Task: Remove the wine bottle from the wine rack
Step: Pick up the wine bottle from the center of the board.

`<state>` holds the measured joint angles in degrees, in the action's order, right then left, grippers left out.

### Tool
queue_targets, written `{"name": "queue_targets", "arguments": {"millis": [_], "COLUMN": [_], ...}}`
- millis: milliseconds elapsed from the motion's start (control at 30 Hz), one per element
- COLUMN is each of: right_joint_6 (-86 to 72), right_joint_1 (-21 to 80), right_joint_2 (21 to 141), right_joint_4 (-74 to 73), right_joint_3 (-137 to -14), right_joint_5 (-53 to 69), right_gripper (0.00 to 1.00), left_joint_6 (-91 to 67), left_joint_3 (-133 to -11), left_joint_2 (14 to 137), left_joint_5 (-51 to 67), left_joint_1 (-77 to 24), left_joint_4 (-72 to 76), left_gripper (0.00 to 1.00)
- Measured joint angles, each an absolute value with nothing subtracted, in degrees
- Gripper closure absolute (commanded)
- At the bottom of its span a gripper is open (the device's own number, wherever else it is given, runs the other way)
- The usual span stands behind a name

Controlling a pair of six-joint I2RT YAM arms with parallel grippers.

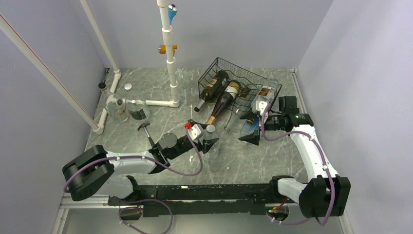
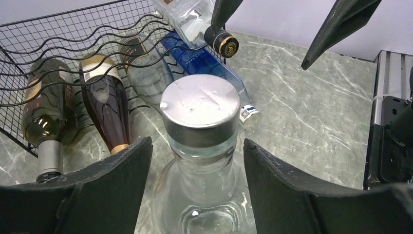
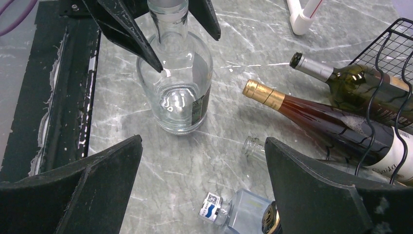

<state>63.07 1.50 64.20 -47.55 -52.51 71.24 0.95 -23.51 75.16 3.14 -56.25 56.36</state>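
The black wire wine rack (image 1: 229, 73) stands at the back right, with several bottles lying in it. Among them are a green wine bottle (image 1: 213, 89) with a silver foil and a dark wine bottle (image 1: 225, 101) with a gold foil (image 3: 258, 90). In front of the rack a clear glass bottle (image 2: 202, 161) with a silver cap stands upright on the table. My left gripper (image 2: 196, 144) is open around its neck, with a gap on each side. My right gripper (image 1: 249, 133) hangs open by the rack's front right, above a blue bottle (image 3: 214, 207), holding nothing.
A white pipe frame (image 1: 170, 63) rises at the back left, with a glass jar (image 1: 139, 111) and small caps beside its base. An empty clear bottle neck (image 3: 253, 146) pokes out of the rack's low row. A black rail (image 1: 204, 192) runs along the near edge.
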Motion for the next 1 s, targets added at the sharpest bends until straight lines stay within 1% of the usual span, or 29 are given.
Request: {"name": "queue_targets", "arguments": {"millis": [133,300,367,433,500,633,667,833,1000], "right_joint_6": [63.07,63.26,63.37,63.46,63.46,63.46,63.48,63.51,63.66], "right_joint_1": [1.39,1.21,1.19,1.19,1.19,1.19,1.19,1.1,1.04], "right_joint_2": [64.2,64.2,64.2,64.2,64.2,64.2,64.2,64.2,64.23], "right_joint_4": [-47.55,-47.55,-47.55,-47.55,-47.55,-47.55,-47.55,-47.55,-47.55], "right_joint_3": [-52.51,-52.51,-52.51,-52.51,-52.51,-52.51,-52.51,-52.51,-52.51], "right_joint_5": [71.24,71.24,71.24,71.26,71.24,71.24,71.24,71.24,71.24], "right_gripper": [0.0,0.0,0.0,0.0,0.0,0.0,0.0,0.0,0.0], "left_joint_6": [0.82,-0.1,-0.49,-0.89,-1.15,-2.31,-2.37,-2.61,-2.44], "left_joint_3": [-24.03,-24.56,-24.62,-24.77,-24.91,-24.95,-24.97,-24.97,-24.97], "left_joint_2": [76.03,76.69,76.77,76.77,76.77,76.86,76.88,76.55,72.93], "left_joint_5": [3.14,3.16,3.18,3.2,3.53,3.86,3.79,3.49,1.89], "left_joint_1": [-56.25,-56.25,-56.25,-56.25,-56.25,-56.51,-56.51,-56.45,-56.23], "left_joint_4": [56.42,56.77,56.77,56.8,57.1,57.39,57.36,56.86,51.53], "left_gripper": [0.38,0.42,0.47,0.54,0.66,0.96,1.0,1.0,1.0]}}
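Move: The clear silver-capped bottle stands upright between the left hand's open fingers, its neck level with them and about 1 cm to the right, its middle some 9 cm below. From there the gold-topped bottle in the rack lies roughly 24 cm ahead and 6 cm right, the blue bottle about 12 cm ahead and 22 cm right, both some 14 to 18 cm lower. From the right hand, the clear bottle's middle is some 14 cm left, 2 cm back and 10 cm below. The left hand eases about 1 cm to the right, pushing its half-closed fingers on around the clear bottle's neck, and shuts them from three-quarters open until they stop on the glass just under the silver cap, pinching it. Still gripping, it then draws back about 1 cm to the left, having risen only some half a centimetre in all, with the wrist tipping about 5 degrees. ##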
